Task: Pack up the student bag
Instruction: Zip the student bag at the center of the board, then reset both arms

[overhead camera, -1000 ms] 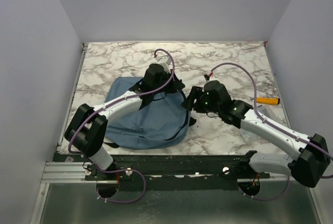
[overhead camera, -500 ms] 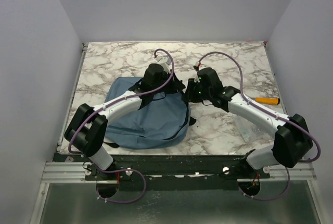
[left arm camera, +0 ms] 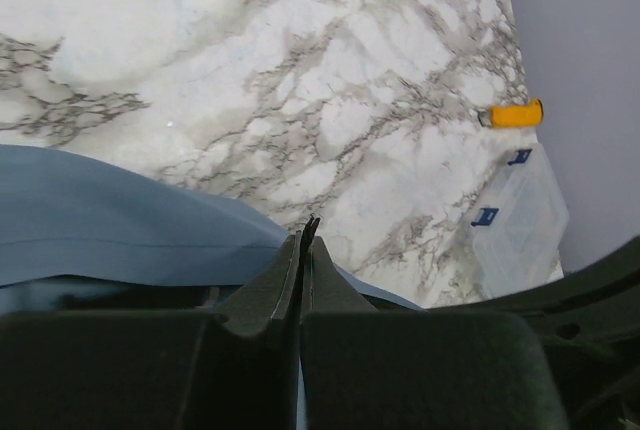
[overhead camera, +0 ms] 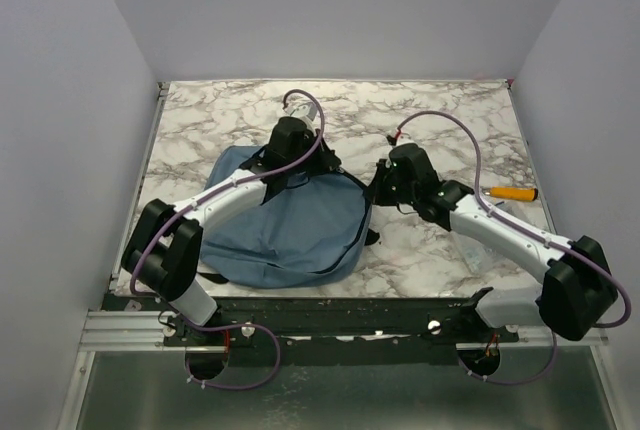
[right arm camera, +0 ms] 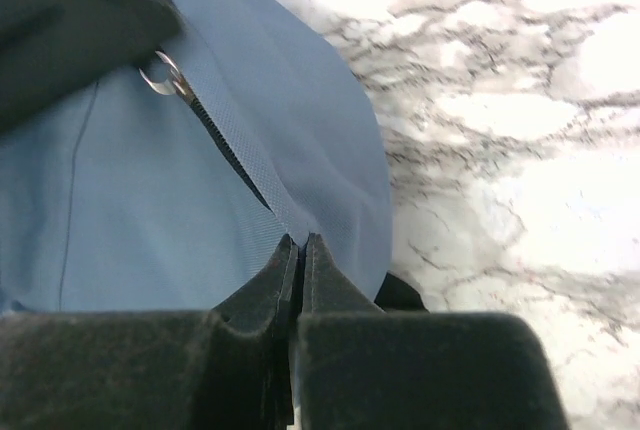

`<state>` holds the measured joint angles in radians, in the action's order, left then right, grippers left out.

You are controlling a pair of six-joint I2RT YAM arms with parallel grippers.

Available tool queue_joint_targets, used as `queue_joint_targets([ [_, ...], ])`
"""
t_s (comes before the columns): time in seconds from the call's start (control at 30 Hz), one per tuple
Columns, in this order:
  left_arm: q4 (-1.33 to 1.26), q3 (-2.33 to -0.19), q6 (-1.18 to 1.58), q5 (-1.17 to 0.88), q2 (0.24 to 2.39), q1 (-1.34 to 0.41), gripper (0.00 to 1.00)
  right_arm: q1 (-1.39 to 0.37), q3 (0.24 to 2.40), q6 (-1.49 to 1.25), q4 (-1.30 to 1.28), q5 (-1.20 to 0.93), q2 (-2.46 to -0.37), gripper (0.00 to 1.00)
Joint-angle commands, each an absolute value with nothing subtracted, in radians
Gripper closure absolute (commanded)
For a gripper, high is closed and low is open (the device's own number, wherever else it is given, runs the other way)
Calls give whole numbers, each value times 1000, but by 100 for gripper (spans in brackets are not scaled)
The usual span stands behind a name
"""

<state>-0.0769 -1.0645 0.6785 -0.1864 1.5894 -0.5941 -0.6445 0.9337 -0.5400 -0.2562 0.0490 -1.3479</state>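
The student bag [overhead camera: 270, 225] is a dusty-blue fabric backpack lying flat on the marble table's left half. My left gripper [overhead camera: 305, 165] is over its far edge, shut on a thin black tab [left arm camera: 311, 225] of the bag that sticks out between the fingertips. My right gripper [overhead camera: 375, 190] is at the bag's right edge, shut on a fold of blue fabric [right arm camera: 300, 220] beside the black zipper line [right arm camera: 225, 145]. A metal zipper ring [right arm camera: 165, 75] shows near the left gripper's body.
An orange marker [overhead camera: 515, 193] lies near the table's right edge, also seen from the left wrist [left arm camera: 515, 113]. A clear plastic case [left arm camera: 515, 220] with blue clasps lies in front of it. Grey walls close in the table [overhead camera: 230, 110] on three sides.
My right gripper has moved in to the bag's right edge and shut on the fabric. My left arm has shifted slightly back and left, still shut.
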Motion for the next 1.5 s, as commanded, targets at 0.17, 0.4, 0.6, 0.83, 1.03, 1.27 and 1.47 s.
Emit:
queue_joint_targets([
  [0.17, -31, -1073, 594, -71, 1502, -493, 100, -618, 797, -617, -280, 171, -1231, 100],
  [0.4, -24, -1087, 581, -164, 1485, -489, 100, -616, 826, -586, -269, 130, -1234, 100],
  [0.6, -2, -1093, 577, -338, 1443, -478, 68, -617, 886, -554, -324, 104, -1222, 80],
  [0.83, -93, -1028, 476, -585, 1201, -470, 42, -618, 981, -485, -410, 83, -1133, 52],
  [1.03, -14, -1012, 369, -611, 897, -460, 31, -616, 1145, -403, -562, 171, -1050, 34],
  [1.27, 257, -1125, 169, -459, 635, -456, 22, -617, 1316, -325, -676, 285, -930, 24],
  [1.47, 358, -1184, 87, -290, 473, -454, 19, -616, 1426, -270, -719, 362, -831, 13],
])
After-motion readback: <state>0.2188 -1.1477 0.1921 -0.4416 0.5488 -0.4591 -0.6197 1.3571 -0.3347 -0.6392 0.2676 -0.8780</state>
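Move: The left hand already pinches the zipper pull; the zip's end lies about 4 cm to its left, 2 cm ahead and 2 cm below, with the student bag's middle some 12 cm back, 11 cm left and 6 cm below. The right hand grips the bag edge beside the zip: from it the pull is roughly 8 cm ahead, 9 cm left and 2 cm higher, a black strap stub about 9 cm straight back and 8 cm lower. Left tugs the pull about 4 cm left, right draws the bag edge back; both open, rising some 30 cm. ##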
